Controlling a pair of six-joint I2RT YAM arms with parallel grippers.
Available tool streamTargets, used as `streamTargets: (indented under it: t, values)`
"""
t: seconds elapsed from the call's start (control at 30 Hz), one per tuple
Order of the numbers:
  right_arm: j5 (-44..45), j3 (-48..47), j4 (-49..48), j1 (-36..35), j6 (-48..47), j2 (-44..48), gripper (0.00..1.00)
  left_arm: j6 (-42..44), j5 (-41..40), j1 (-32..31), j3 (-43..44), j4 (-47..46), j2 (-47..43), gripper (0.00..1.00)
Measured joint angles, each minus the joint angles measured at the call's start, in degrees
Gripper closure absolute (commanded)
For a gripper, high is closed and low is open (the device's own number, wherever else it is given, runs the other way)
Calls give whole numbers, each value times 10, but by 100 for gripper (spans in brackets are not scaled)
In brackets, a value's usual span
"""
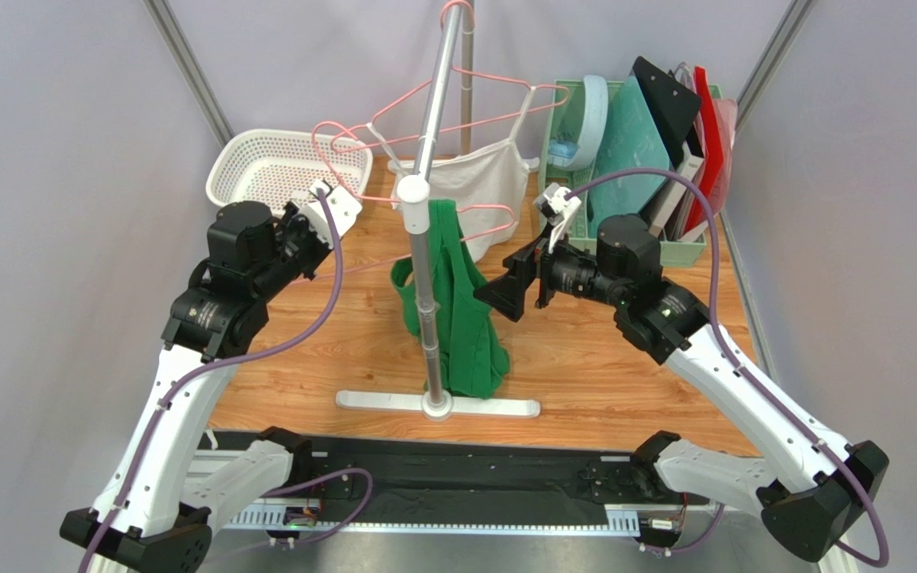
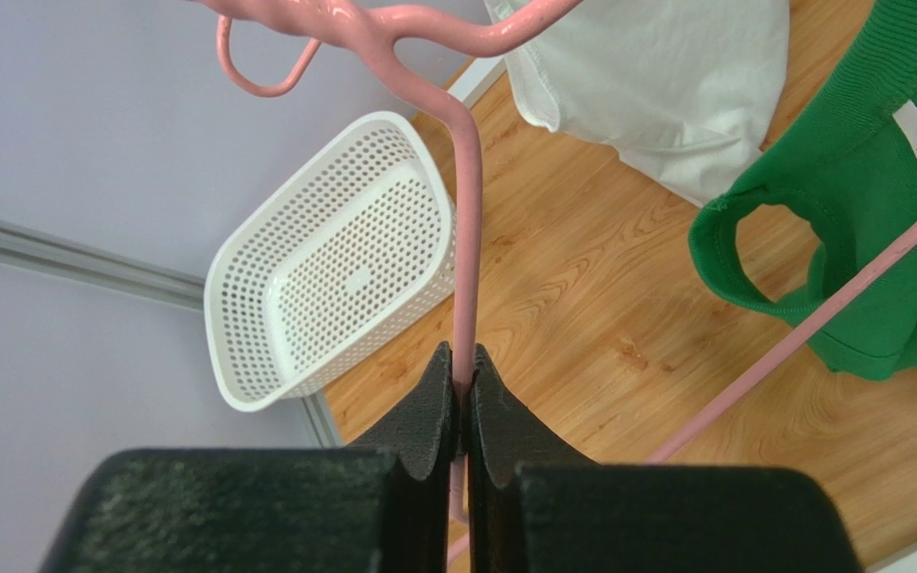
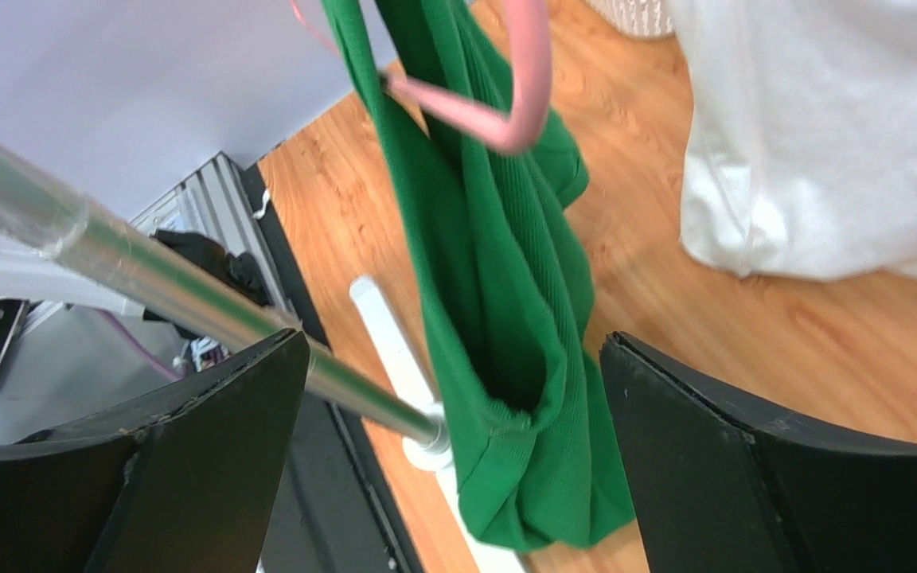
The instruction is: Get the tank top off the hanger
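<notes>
A green tank top [image 1: 461,305] hangs beside the metal stand pole [image 1: 428,275], one strap caught on the end of a pink hanger [image 3: 511,114]. My left gripper [image 1: 341,205] is shut on the pink hanger's thin wire [image 2: 466,239], seen clamped between the pads at the left gripper's tips [image 2: 461,358]. The green top [image 2: 870,239] lies to its right. My right gripper [image 1: 506,293] is open just right of the green top. In the right wrist view the right gripper [image 3: 451,340] has its jaws wide apart, with the lower part of the green top [image 3: 487,299] between them, not touching.
A white top [image 1: 481,179] hangs on a second pink hanger [image 1: 475,114] behind the pole. A white perforated basket [image 1: 272,167] stands at the back left. A green organiser with folders [image 1: 655,131] stands at the back right. The stand's white base [image 1: 439,404] lies near the front edge.
</notes>
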State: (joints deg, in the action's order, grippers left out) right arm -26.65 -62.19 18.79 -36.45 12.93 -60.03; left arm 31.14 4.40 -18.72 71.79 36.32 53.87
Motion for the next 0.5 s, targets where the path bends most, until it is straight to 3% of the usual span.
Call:
streamTargets:
  t: [0.2, 0.5]
  values:
    - [-13, 31, -111, -8, -8, -17, 0, -3, 0, -4, -3, 14, -21, 100]
    - [16, 162, -250, -21, 0, -17, 4, -33, 16, -4, -38, 28, -59, 100]
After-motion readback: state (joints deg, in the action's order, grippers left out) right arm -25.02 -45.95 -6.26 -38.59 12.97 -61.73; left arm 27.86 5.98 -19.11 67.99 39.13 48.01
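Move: The green tank top hangs with its middle about 8 cm left of the open right gripper and some 8 cm below it, roughly level fore and aft. The hanger's free right end is about 7 cm ahead, 1 cm right and 8 cm above that gripper; the stand pole rises some 11 cm left and 5 cm back of it; the white bag lies about 20 cm ahead, 4 cm left. From the left gripper, the tank top's middle is around 19 cm right, 4 cm back and 12 cm lower. Lower the wide-open right gripper about 5 cm beside the hanging tank top, easing left and a little forward first, so the cloth comes in line between its fingers; don't close yet. Meanwhile keep the left fingers shut on the hanger's left arm and draw it back some 3 cm, sinking slightly towards the end. ##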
